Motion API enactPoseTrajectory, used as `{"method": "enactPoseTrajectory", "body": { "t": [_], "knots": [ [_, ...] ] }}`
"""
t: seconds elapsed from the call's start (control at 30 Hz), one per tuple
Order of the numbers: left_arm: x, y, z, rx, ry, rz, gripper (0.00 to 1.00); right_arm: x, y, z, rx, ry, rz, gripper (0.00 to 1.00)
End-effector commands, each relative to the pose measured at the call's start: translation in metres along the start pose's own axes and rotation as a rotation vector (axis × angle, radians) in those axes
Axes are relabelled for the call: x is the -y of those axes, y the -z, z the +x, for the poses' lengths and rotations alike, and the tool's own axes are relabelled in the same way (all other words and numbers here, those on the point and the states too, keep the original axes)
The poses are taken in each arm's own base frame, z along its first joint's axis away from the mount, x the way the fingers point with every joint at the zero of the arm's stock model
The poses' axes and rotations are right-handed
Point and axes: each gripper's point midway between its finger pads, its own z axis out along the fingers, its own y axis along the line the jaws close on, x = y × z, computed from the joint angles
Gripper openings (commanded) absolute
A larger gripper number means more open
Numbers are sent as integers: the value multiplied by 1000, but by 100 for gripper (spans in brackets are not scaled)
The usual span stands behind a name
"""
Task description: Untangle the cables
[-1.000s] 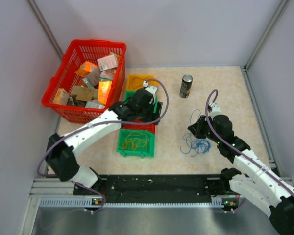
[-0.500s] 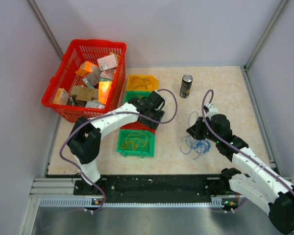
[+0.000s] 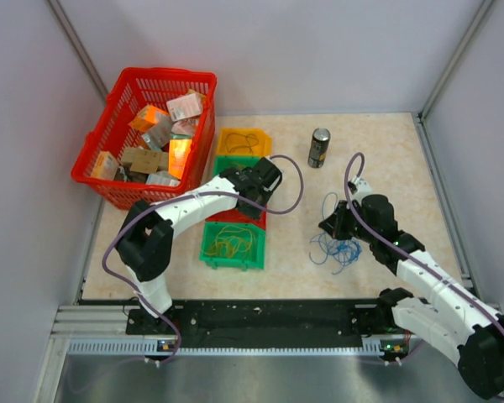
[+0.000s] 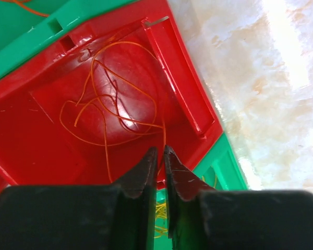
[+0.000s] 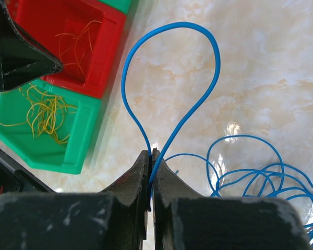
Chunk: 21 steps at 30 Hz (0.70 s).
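Thin orange cables [image 4: 163, 133] lie looped in the red bin [image 4: 21, 130]. One strand rises straight into the narrow slit between the nearly closed jaws of my left gripper [image 4: 160, 150], which hangs over that bin [image 3: 254, 201]. My right gripper [image 5: 151, 152] is shut on a blue cable [image 5: 182, 23], whose loop stands up beyond the tips. The rest of the blue cables [image 3: 340, 249] lie in a loose tangle on the table just right of that gripper [image 3: 329, 225]. A purple-grey cable runs along each arm.
A green bin [image 3: 206, 252] with yellow wires sits in front of the red one [image 3: 235, 216]; another green bin and a yellow bin [image 3: 244, 138] sit behind. A red basket [image 3: 164, 74] of boxes stands far left. A dark can [image 3: 319, 148] stands far centre.
My left gripper's jaws have closed from wide to a slit, and that arm has folded, its gripper sinking lower over the red bin. The right gripper stayed in place with its blue loop.
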Motion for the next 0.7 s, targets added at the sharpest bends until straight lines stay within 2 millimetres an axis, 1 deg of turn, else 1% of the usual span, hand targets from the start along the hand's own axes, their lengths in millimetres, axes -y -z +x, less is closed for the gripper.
{"method": "enactPoseTrajectory", "body": {
  "t": [0.0,0.07,0.17,0.37,0.43,0.57,0.67],
  "knots": [
    [-13,15,-13,48,-35,-54,8,-4,0,-15,39,15,-18,0],
    [-19,23,-19,71,-35,-81,1,-3,0,-17,44,14,-16,0],
    [-30,47,-37,151,-22,-123,0,-3,-1,-19,46,8,-15,0],
    [-61,119,-85,390,45,-235,0,0,-3,-18,35,0,-5,0],
    [-71,145,-97,476,78,-267,0,0,-3,-20,39,-1,-3,0],
    [-82,187,-118,637,109,-278,0,-2,-2,-23,44,-1,-6,0],
    [-89,213,-133,711,130,-298,0,-2,-3,-23,42,-2,-5,0]
  ]
}}
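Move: The orange cable lies loosely coiled in the red bin, its middle about 4 cm ahead of the left gripper, 1 cm left and 1 cm below, with one strand between the fingers. The red bin's middle is 4 cm ahead and 3 cm left of the gripper; the near green bin with yellow cable is some 9 cm back and 5 cm left, the far green bin about 14 cm ahead and 3 cm left. From the right gripper the orange cable is roughly 21 cm left, 7 cm ahead and 5 cm lower. Finish shutting the left fingers on the orange cable strand at the near right part of the red bin, easing a centimetre left as they pinch. Then pull it up fast, about 20 cm, keeping it pinched while the hand drifts some 4 cm forward and 4 cm left and the wrist tips up some 30 degrees, swinging the fingertips outward. ##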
